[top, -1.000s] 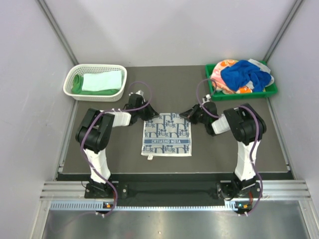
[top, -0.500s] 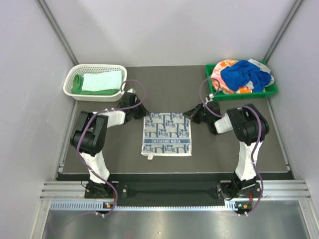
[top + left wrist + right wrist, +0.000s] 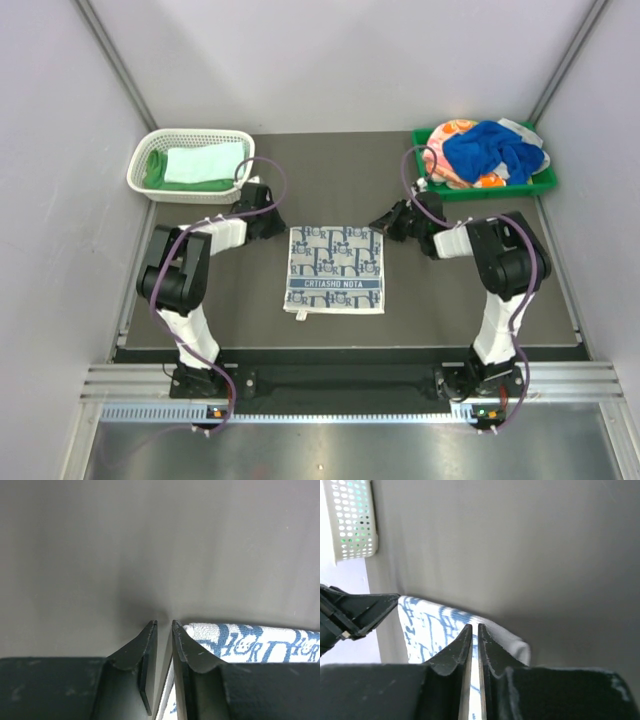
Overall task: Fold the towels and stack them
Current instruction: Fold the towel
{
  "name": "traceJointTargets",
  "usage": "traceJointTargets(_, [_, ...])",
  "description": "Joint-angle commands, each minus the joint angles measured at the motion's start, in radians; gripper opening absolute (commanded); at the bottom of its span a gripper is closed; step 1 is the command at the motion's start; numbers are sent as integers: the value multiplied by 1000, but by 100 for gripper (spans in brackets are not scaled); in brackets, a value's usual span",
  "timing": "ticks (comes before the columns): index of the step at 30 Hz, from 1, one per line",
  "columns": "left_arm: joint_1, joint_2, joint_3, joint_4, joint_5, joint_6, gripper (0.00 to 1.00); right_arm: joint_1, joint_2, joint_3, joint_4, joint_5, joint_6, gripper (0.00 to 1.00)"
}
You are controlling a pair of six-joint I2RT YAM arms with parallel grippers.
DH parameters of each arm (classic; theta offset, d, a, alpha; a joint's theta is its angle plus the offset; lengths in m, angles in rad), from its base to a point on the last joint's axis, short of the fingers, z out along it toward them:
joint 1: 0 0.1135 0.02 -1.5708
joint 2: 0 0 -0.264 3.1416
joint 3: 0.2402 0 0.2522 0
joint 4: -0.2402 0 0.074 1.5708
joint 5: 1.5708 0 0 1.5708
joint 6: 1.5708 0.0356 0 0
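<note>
A folded white towel with a blue print (image 3: 335, 268) lies flat on the dark mat in the middle. My left gripper (image 3: 274, 230) sits low just off its far left corner; in the left wrist view the left gripper (image 3: 164, 623) has its jaws a narrow gap apart over bare mat, with the towel (image 3: 250, 640) to their right. My right gripper (image 3: 379, 224) is at the far right corner. Seen from the right wrist, the right gripper (image 3: 474, 626) is parted by a thin slit above the towel (image 3: 430, 620), gripping nothing that I can see.
A white mesh basket (image 3: 190, 133) at the back left holds a folded bright green towel (image 3: 154, 170) and a pale mint one (image 3: 205, 160). A green tray (image 3: 480, 191) at the back right holds a crumpled blue towel (image 3: 490, 148) and an orange-pink one (image 3: 445, 155). Grey walls on both sides.
My left gripper has slid left, off the towel's far left corner. My right gripper has drawn back slightly to the right and its jaws have parted a little. The towel lies unchanged.
</note>
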Motion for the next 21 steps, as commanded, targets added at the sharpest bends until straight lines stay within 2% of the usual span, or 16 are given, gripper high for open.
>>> traceJointTargets(1, [5, -26, 32, -63, -25, 37, 24, -15, -117, 86, -134, 14, -113, 10])
traceJointTargets(5, [5, -47, 44, -66, -5, 40, 31, -15, -193, 150, -298, 52, -200, 14])
traceJointTargets(8, [5, -58, 45, -57, 18, 46, 40, -17, -230, 184, -427, 100, -257, 15])
traceJointTargets(13, [5, -78, 29, -32, 58, 49, 57, 3, -256, 192, -544, 167, -352, 19])
traceJointTargets(21, [-8, -29, 50, -18, 121, 80, 60, 63, -200, 210, -647, 263, -481, 32])
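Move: The folded patterned towel's far left corner is about 2 cm to the left hand's right, straight across from it and a centimetre or so lower; the towel's tag shows about 24 cm back and 4 cm to the right. The towel's far right corner is roughly 3 cm to the right hand's right, neither ahead nor back, 1 cm below; the green basket stands some 20 cm ahead and 30 cm to the right. The towel's far right corner ends up under the right hand, which hops up about 8 cm, comes halfway down again some 3.5 cm to the right, fingers parting and swinging about 25 degrees to point more steeply down. At the far left corner the left hand lifts barely 1.5 cm, edges right over it and opens wide. ##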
